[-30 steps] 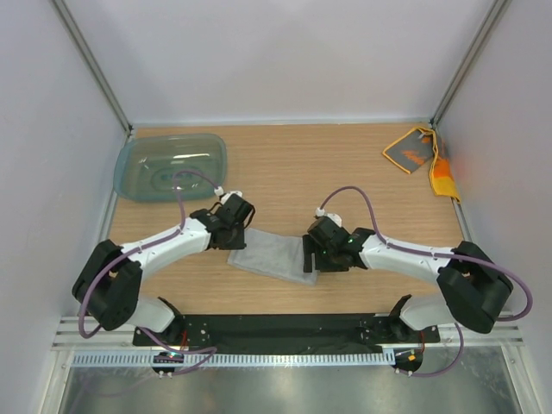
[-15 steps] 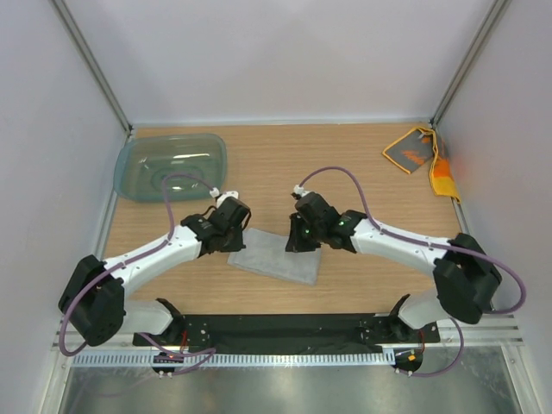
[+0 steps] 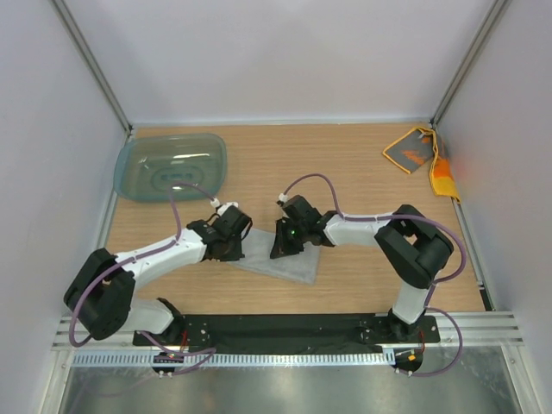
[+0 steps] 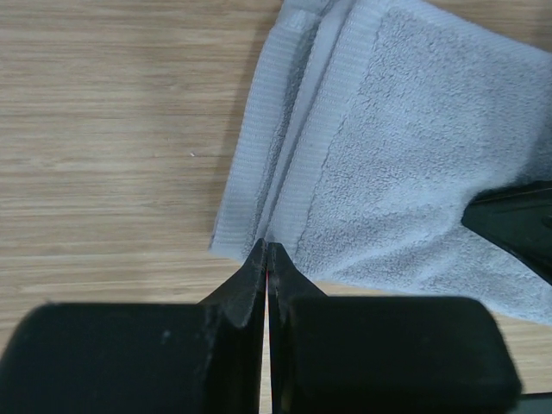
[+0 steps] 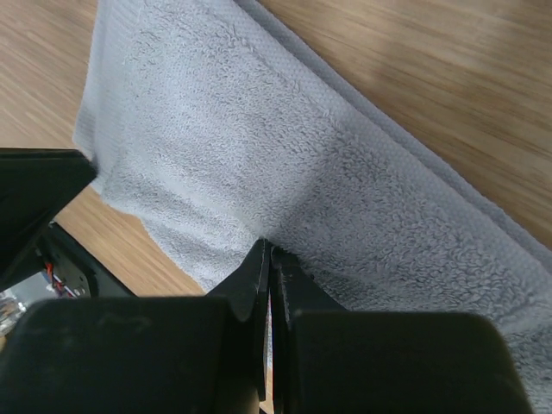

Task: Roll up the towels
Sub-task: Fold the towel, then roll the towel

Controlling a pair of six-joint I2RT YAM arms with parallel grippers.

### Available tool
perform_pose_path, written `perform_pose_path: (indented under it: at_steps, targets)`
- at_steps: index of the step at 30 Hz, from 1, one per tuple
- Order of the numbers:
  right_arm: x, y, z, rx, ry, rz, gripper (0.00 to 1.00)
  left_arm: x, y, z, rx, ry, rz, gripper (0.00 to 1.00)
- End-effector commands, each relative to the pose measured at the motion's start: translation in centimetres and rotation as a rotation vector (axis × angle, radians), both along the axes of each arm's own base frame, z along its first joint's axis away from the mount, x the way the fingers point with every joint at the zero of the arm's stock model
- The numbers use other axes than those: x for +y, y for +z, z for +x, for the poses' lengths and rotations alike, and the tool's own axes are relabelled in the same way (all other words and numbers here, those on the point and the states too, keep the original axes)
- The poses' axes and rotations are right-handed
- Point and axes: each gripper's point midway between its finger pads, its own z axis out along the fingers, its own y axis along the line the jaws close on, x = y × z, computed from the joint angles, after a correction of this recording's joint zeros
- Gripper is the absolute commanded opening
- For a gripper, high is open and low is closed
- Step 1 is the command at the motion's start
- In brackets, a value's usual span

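The light grey towel lies flat on the wooden table in front of the arm bases, its left end folded into narrow hems. My left gripper is shut, its tips pinching the near left corner where the creases run together. My right gripper is shut too, its tips nipping the pile in the towel's middle. The two grippers stand close together over the towel. The orange towel, with its grey face up, lies crumpled at the far right corner.
A translucent teal tub lies at the far left of the table. White walls and metal posts close in the back and sides. The other gripper's black body shows at the edge of each wrist view.
Both grippers have gone from open to shut. The right arm has swung from the towel's right end leftward to its middle. The left gripper has come down onto the left corner.
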Motion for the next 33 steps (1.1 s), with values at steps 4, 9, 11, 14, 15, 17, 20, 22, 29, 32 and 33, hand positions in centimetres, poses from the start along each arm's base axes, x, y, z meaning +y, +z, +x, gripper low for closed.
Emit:
perform_pose_path:
  at_steps: [4, 9, 11, 14, 15, 17, 20, 22, 29, 32, 33]
  targets:
    - [0.0, -1.4, -0.4, 0.023, 0.014, 0.036, 0.01, 0.5, -2.0, 0.2, 0.024, 0.040, 0.047, 0.00]
    - [0.5, -0.2, -0.7, 0.011, 0.076, 0.059, 0.12, 0.7, -2.9, 0.0, 0.048, 0.050, 0.070, 0.00]
    - [0.5, 1.0, -0.6, -0.007, 0.095, 0.057, 0.26, 0.8, -3.0, -0.2, 0.057, 0.056, 0.073, 0.00]
    - [-0.1, 2.4, -0.1, -0.054, 0.109, 0.023, 0.38, 0.9, -2.6, -0.6, 0.064, 0.065, 0.062, 0.00]
    - [-0.1, 3.5, 0.1, -0.081, 0.110, 0.027, 0.41, 1.0, -2.6, -0.8, 0.066, 0.072, 0.060, 0.00]
    - [-0.5, 4.7, 0.6, -0.117, 0.113, 0.005, 0.52, 1.1, -2.0, -1.1, 0.064, 0.077, 0.043, 0.00]
    - [-0.9, 6.8, 1.3, -0.181, 0.109, -0.005, 0.62, 1.2, -0.4, -1.3, 0.046, 0.086, 0.023, 0.00]
    - [-1.5, 8.0, 1.2, -0.206, 0.109, -0.016, 0.67, 1.3, 0.9, -0.9, 0.015, 0.091, 0.016, 0.00]
    - [-5.0, 10.6, 1.7, -0.309, -0.001, -0.092, 0.72, 2.2, 5.5, 0.0, -0.081, 0.093, 0.027, 0.10]
    - [-6.6, 11.0, 1.6, -0.341, -0.066, -0.106, 0.75, 0.8, 7.6, 0.2, -0.107, 0.027, -0.006, 0.21]
    - [-7.1, 10.5, 1.3, -0.326, -0.078, -0.111, 0.75, 0.4, 8.2, 0.2, -0.114, 0.016, 0.001, 0.24]
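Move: The right hand's shut fingertips are at the middle of the folded towel, which lies straight beneath them, barely 1 cm below; its right edge is about 10 cm to the right and 2 cm nearer the base. From the left hand, the towel's near left corner is 3 cm below, roughly 1 cm back and 1 cm left, the towel's middle about 10 cm right and 1 cm ahead. The plastic tray stands some 28 cm ahead and 18 cm left of the left hand. The right fingertips, already on the towel's middle, linger there, then open wide and come free, rising about 10 cm and drifting some 5 cm right while tipping outward. The left hand first dips 2.5 cm, shut, towards the near left corner, pauses low, then climbs about 8 cm clear of the towel, its fingers parting slightly. ##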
